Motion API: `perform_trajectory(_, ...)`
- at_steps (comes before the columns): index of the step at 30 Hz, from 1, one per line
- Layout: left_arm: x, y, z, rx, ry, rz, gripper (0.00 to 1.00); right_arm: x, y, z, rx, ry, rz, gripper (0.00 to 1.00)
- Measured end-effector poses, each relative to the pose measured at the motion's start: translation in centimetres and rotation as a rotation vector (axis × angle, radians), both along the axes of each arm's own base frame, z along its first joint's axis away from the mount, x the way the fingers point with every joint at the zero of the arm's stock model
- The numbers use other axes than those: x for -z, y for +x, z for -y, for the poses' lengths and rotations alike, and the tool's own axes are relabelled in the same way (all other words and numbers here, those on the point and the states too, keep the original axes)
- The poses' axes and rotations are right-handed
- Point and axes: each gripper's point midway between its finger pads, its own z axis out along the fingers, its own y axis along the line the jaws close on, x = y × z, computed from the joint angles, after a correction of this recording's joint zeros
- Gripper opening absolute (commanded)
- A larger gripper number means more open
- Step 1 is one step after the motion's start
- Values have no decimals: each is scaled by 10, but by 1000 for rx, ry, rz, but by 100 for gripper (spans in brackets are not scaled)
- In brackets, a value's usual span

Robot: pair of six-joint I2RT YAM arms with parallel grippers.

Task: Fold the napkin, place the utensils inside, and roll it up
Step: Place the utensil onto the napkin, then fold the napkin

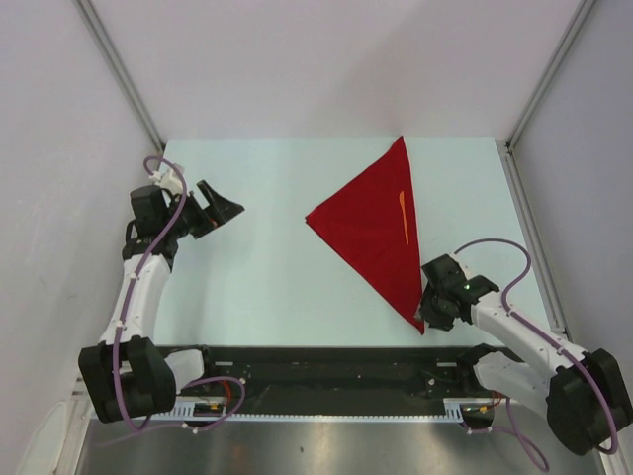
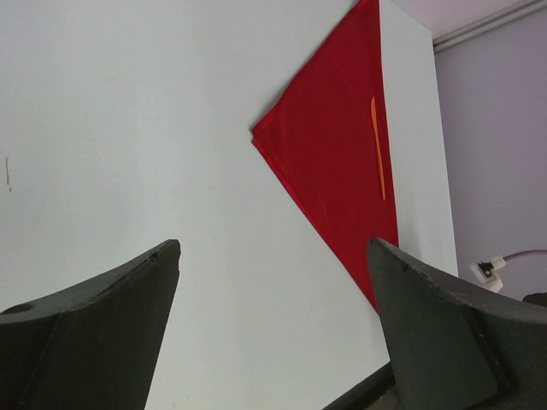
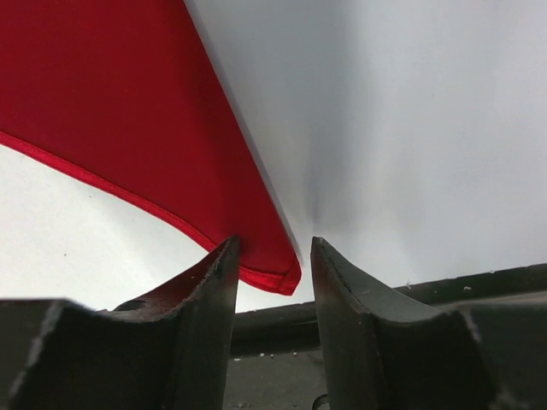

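The red napkin [image 1: 371, 233] lies flat on the table as a folded triangle, one point far and one point near. A thin orange utensil [image 1: 406, 216] rests on it along its right edge. The left wrist view takes in the napkin [image 2: 333, 162] and the utensil [image 2: 377, 149] from afar. My right gripper [image 1: 427, 315] is down at the napkin's near corner. In the right wrist view that corner [image 3: 265, 265] sits between the narrowed jaws of the gripper [image 3: 273, 242], with a gap still showing. My left gripper [image 1: 224, 201] hovers wide open and empty at the table's left [image 2: 273, 243].
A black rail [image 1: 326, 361] runs along the table's near edge, just in front of the napkin's near corner [image 3: 427, 286]. Grey walls with metal frame posts [image 1: 119, 69] close in the left, the right and the back. The pale table [image 1: 267, 287] spreads between the arms.
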Motion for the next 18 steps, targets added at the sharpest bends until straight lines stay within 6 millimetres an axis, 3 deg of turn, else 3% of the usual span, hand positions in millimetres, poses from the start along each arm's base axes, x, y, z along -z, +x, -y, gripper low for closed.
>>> perform_trajectory(18,0,0,0,0,0,0,95,13,-5,1,10,4,-14,20)
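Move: Just under the right fingertips, about 2 cm down and 1 cm back, lies the napkin's near corner. The utensil rests on the cloth some 23 cm ahead of this hand and 1 cm to its left; the napkin's left corner is also about 23 cm ahead, but 21 cm to the left. From the idle left hand, the near corner lies roughly 33 cm right, 17 cm back and 20 cm below. Closing its fingers about halfway from their starting gap, the right hand sinks a little over 1 cm onto the napkin's near corner, easing about half a centimetre back towards its base as it goes. The fingertips come in from both sides of the corner and gather the cloth between them, with the wrist holding its downward tilt. ##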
